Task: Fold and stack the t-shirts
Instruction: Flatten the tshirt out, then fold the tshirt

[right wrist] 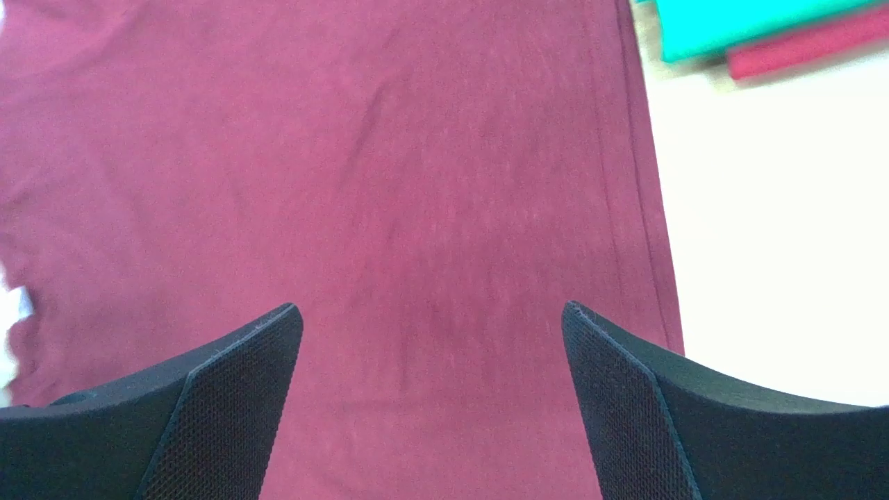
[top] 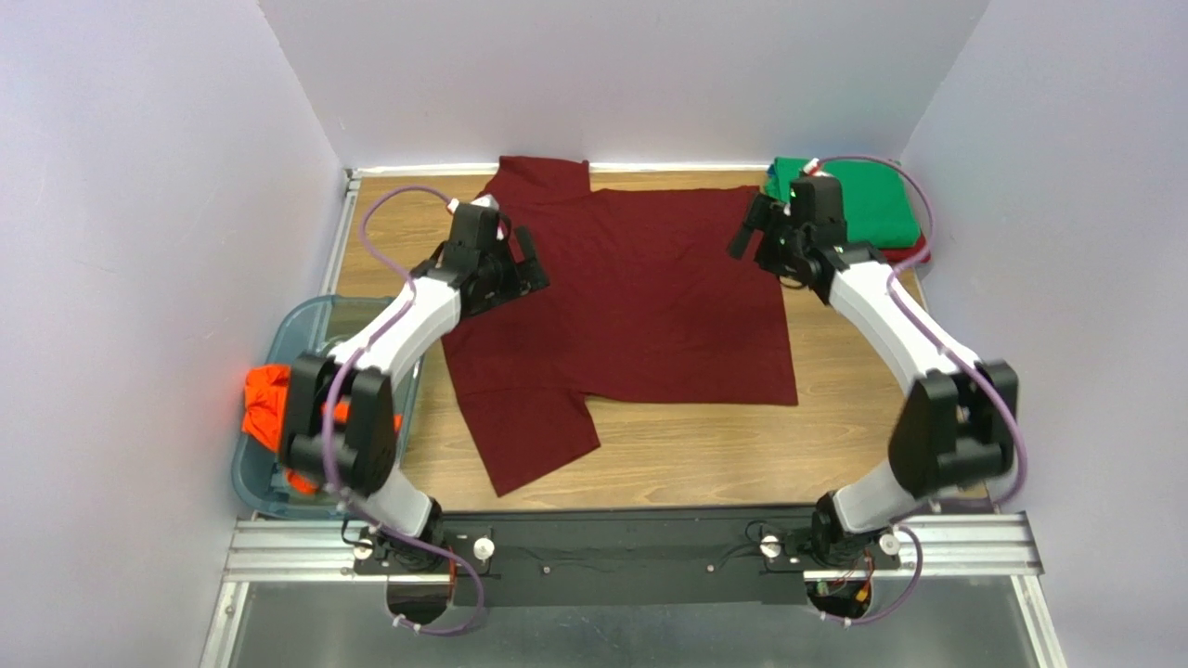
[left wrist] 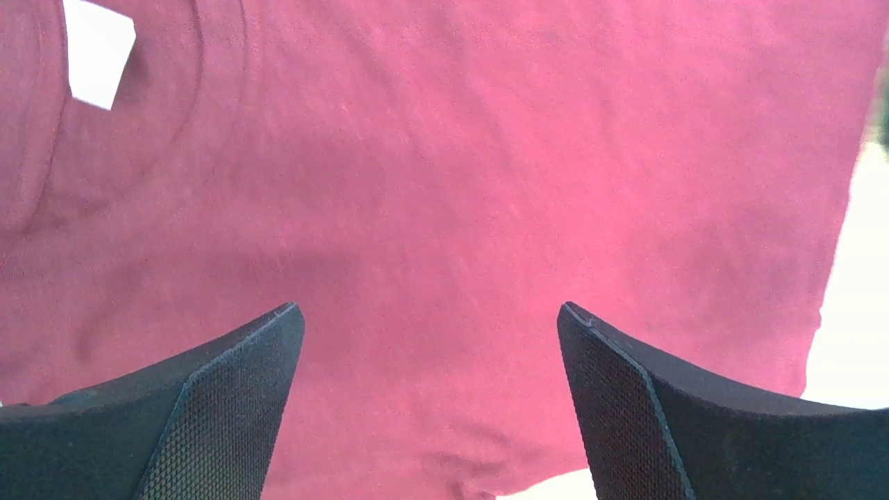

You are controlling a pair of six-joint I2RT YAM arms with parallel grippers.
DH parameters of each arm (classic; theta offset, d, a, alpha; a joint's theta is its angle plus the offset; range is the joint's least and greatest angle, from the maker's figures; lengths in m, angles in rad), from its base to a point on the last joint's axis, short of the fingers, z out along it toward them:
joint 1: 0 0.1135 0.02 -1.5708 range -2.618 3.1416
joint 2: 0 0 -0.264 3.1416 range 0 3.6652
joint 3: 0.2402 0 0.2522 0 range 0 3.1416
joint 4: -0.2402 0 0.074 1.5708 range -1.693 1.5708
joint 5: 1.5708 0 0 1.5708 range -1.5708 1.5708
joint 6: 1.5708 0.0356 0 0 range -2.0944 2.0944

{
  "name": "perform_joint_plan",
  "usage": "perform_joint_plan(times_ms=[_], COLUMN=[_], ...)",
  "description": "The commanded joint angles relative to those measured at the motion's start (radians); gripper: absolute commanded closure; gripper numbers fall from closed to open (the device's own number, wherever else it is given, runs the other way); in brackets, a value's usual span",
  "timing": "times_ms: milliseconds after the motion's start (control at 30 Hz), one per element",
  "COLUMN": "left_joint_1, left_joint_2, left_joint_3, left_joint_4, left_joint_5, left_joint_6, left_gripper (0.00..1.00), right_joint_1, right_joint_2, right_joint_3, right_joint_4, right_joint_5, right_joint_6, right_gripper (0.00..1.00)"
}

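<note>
A dark maroon t-shirt (top: 635,299) lies spread flat on the wooden table, sleeves at the far left and near left, hem at the right. It fills the left wrist view (left wrist: 470,177) and the right wrist view (right wrist: 344,177). My left gripper (top: 523,259) is open and empty above the shirt's left part, near the collar. My right gripper (top: 749,230) is open and empty above the shirt's far right corner. A folded green t-shirt (top: 858,202) lies on a folded red one (top: 914,255) at the back right. A bright orange t-shirt (top: 272,404) sits crumpled in a bin.
A clear plastic bin (top: 300,334) stands at the left edge of the table beside the left arm. White walls enclose the table on three sides. The green and red stack also shows at the top right of the right wrist view (right wrist: 751,26).
</note>
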Motion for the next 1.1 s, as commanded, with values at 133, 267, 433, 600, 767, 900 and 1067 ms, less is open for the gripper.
perform_joint_plan(times_ms=[133,267,433,600,767,900,1067], left_joint_1=[-0.131,-0.266,-0.391,-0.449,-0.506,-0.576,-0.58], left_joint_2=[-0.391,-0.546,-0.717,-0.768,-0.665,-0.642,-0.598], left_joint_3=[-0.401,-0.478,-0.582,-0.641,-0.647,-0.631,-0.653], left_joint_4=[-0.177,-0.291,-0.419,-0.414,-0.408,-0.429,-0.374], left_joint_5=[-0.142,-0.143,-0.11,-0.087,-0.063,-0.098,-0.092], left_joint_6=[-0.19,-0.351,-0.576,-0.704,-0.753,-0.83,-0.851], left_gripper=[0.02,0.02,0.02,0.02,0.02,0.02,0.04], right_joint_1=[-0.004,-0.003,-0.003,-0.003,-0.003,-0.003,-0.003], right_joint_2=[-0.249,-0.303,-0.339,-0.332,-0.334,-0.343,-0.349], right_joint_3=[-0.251,-0.273,-0.306,-0.316,-0.317,-0.326,-0.33], right_joint_4=[-0.025,-0.027,-0.027,-0.025,-0.027,-0.027,-0.025], right_joint_5=[-0.005,-0.019,0.008,0.033,0.039,0.059,0.088], right_joint_6=[0.034,0.022,0.004,-0.002,-0.005,-0.007,-0.018], right_gripper=[0.0,0.0,0.0,0.0,0.0,0.0,0.0])
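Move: The near sleeve's hem lies about 26 cm back from the left hand, 4 cm to its right and 9 cm lower. The shirt's white neck tag lies some 5 cm ahead and 10 cm left of that hand; the bin, 14 cm back and 30 cm left. From the right hand, the shirt's near bottom corner is roughly 17 cm back, 8 cm right and 14 cm below, the folded stack 13 cm ahead and 16 cm right. Bring the left gripper back some 30 cm above the maroon shirt, from beside the neck to the near sleeve's hem, sinking about 8 cm on the way and tipping the fingers about 30 degrees steeper, jaws kept wide open. Draw the right gripper back about 8 cm, early on, towards the near bottom corner, then hold it nearly still over the shirt, open. ##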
